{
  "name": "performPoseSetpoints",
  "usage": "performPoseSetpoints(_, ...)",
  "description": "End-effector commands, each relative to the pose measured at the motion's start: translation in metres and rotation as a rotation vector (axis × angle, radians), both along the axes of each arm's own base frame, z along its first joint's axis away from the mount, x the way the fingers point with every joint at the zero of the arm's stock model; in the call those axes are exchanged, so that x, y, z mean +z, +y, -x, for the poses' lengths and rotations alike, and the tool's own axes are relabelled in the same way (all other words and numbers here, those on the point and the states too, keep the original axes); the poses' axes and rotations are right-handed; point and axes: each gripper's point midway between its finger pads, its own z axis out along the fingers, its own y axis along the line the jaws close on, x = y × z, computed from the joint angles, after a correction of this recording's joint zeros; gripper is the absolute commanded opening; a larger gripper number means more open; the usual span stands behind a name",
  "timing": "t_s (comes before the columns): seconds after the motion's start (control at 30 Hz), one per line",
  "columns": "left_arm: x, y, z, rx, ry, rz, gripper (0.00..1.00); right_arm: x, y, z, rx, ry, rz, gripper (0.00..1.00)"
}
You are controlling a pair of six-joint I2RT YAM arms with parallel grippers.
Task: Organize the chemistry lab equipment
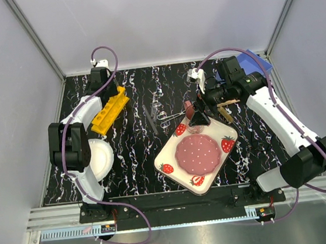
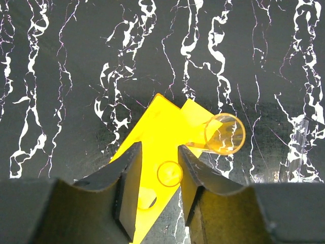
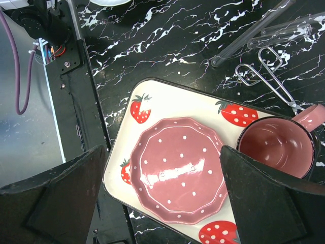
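Observation:
The yellow rack lies at the back left. My left gripper hovers over its far end, open. In the left wrist view the fingers straddle the rack, with one clear tube mouth between them and a larger one just right. Loose clear tubes and metal scissors lie mid-table, also in the right wrist view: tubes, scissors. A wooden clamp lies under the right wrist. My right gripper is wide open and empty above the tray.
A strawberry-print tray holds a pink dotted plate and a pink mug. A round white plate sits by the left arm. A blue object lies at the back right corner.

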Motion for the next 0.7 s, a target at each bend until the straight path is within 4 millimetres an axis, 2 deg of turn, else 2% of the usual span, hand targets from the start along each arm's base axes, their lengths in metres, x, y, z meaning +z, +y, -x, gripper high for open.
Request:
performPoseSetpoints(0.0, 0.039, 0.004, -0.004, 0.028, -0.092, 0.003, 0.4, 0.009, 0.002, 0.0, 0.011, -0.007, -0.023, 1.0)
performPoseSetpoints(0.1, 0.052, 0.008, 0.001, 0.048, -0.104, 0.004, 0.53, 0.008, 0.002, -0.001, 0.01, -0.004, -0.022, 1.0)
performPoseSetpoints(0.13, 0.056, 0.011, 0.004, 0.061, -0.108, 0.003, 0.63, 0.008, 0.001, -0.001, 0.008, -0.002, -0.021, 1.0)
performPoseSetpoints(0.23, 0.074, 0.019, 0.017, 0.081, -0.119, 0.007, 0.73, 0.003, 0.002, -0.001, 0.018, -0.001, -0.016, 1.0)
performPoseSetpoints(0.27, 0.089, 0.022, 0.024, 0.085, -0.146, 0.013, 0.79, 0.001, 0.002, -0.003, 0.023, -0.001, -0.014, 1.0)
performPoseSetpoints(0.3, 0.09, 0.026, 0.029, 0.09, -0.148, 0.018, 0.82, 0.0, 0.003, -0.003, 0.03, 0.0, -0.018, 1.0)
performPoseSetpoints(0.33, 0.107, 0.028, 0.037, 0.089, -0.179, 0.028, 0.85, 0.002, 0.005, -0.004, 0.033, -0.004, -0.022, 1.0)
performPoseSetpoints(0.37, 0.112, 0.027, 0.041, 0.081, -0.187, 0.047, 0.89, 0.0, 0.006, -0.006, 0.034, 0.007, -0.022, 1.0)
performPoseSetpoints(0.4, 0.114, 0.034, 0.047, 0.089, -0.19, 0.056, 0.89, -0.001, 0.007, -0.007, 0.035, 0.015, -0.023, 1.0)
performPoseSetpoints(0.43, 0.13, 0.036, 0.056, 0.089, -0.225, 0.07, 0.9, 0.003, 0.009, -0.01, 0.035, 0.009, -0.028, 1.0)
performPoseSetpoints(0.5, 0.134, 0.043, 0.068, 0.106, -0.238, 0.102, 0.94, -0.001, 0.013, -0.013, 0.033, 0.035, -0.016, 1.0)
performPoseSetpoints(0.53, 0.15, 0.045, 0.079, 0.109, -0.276, 0.116, 0.95, 0.004, 0.015, -0.017, 0.033, 0.025, -0.015, 1.0)
performPoseSetpoints(0.6, 0.152, 0.051, 0.093, 0.132, -0.279, 0.154, 0.98, -0.004, 0.024, -0.017, 0.043, 0.047, 0.027, 1.0)
performPoseSetpoints(0.63, 0.161, 0.052, 0.105, 0.134, -0.294, 0.17, 0.99, 0.001, 0.028, -0.019, 0.038, 0.037, 0.034, 1.0)
performPoseSetpoints(0.67, 0.161, 0.048, 0.112, 0.128, -0.29, 0.209, 0.99, -0.006, 0.033, -0.02, 0.044, 0.056, 0.06, 1.0)
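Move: The left hand is at the test tube it has just stood in the yellow rack, the tube's middle about 5 cm straight below; the rack's middle is some 7 cm back, 3 cm left and 10 cm lower, and the other tube about 3 cm ahead and 3 cm right. From the right hand, the grey glass tube lies about 9 cm ahead, 23 cm left and 25 cm below; the tongs 9 cm ahead, 12 cm left; the mug 5 cm ahead, straight below. Up and back, veering left, the left hand pulls clear of the tube and rack, rising some 15 cm and backing about 8 cm while its fingers spread from a third open to wide and its tips tilt up about 15 degrees. Late on, the wide-open right hand starts easing forward, down and left towards the grey tube, about 3 cm in all. ##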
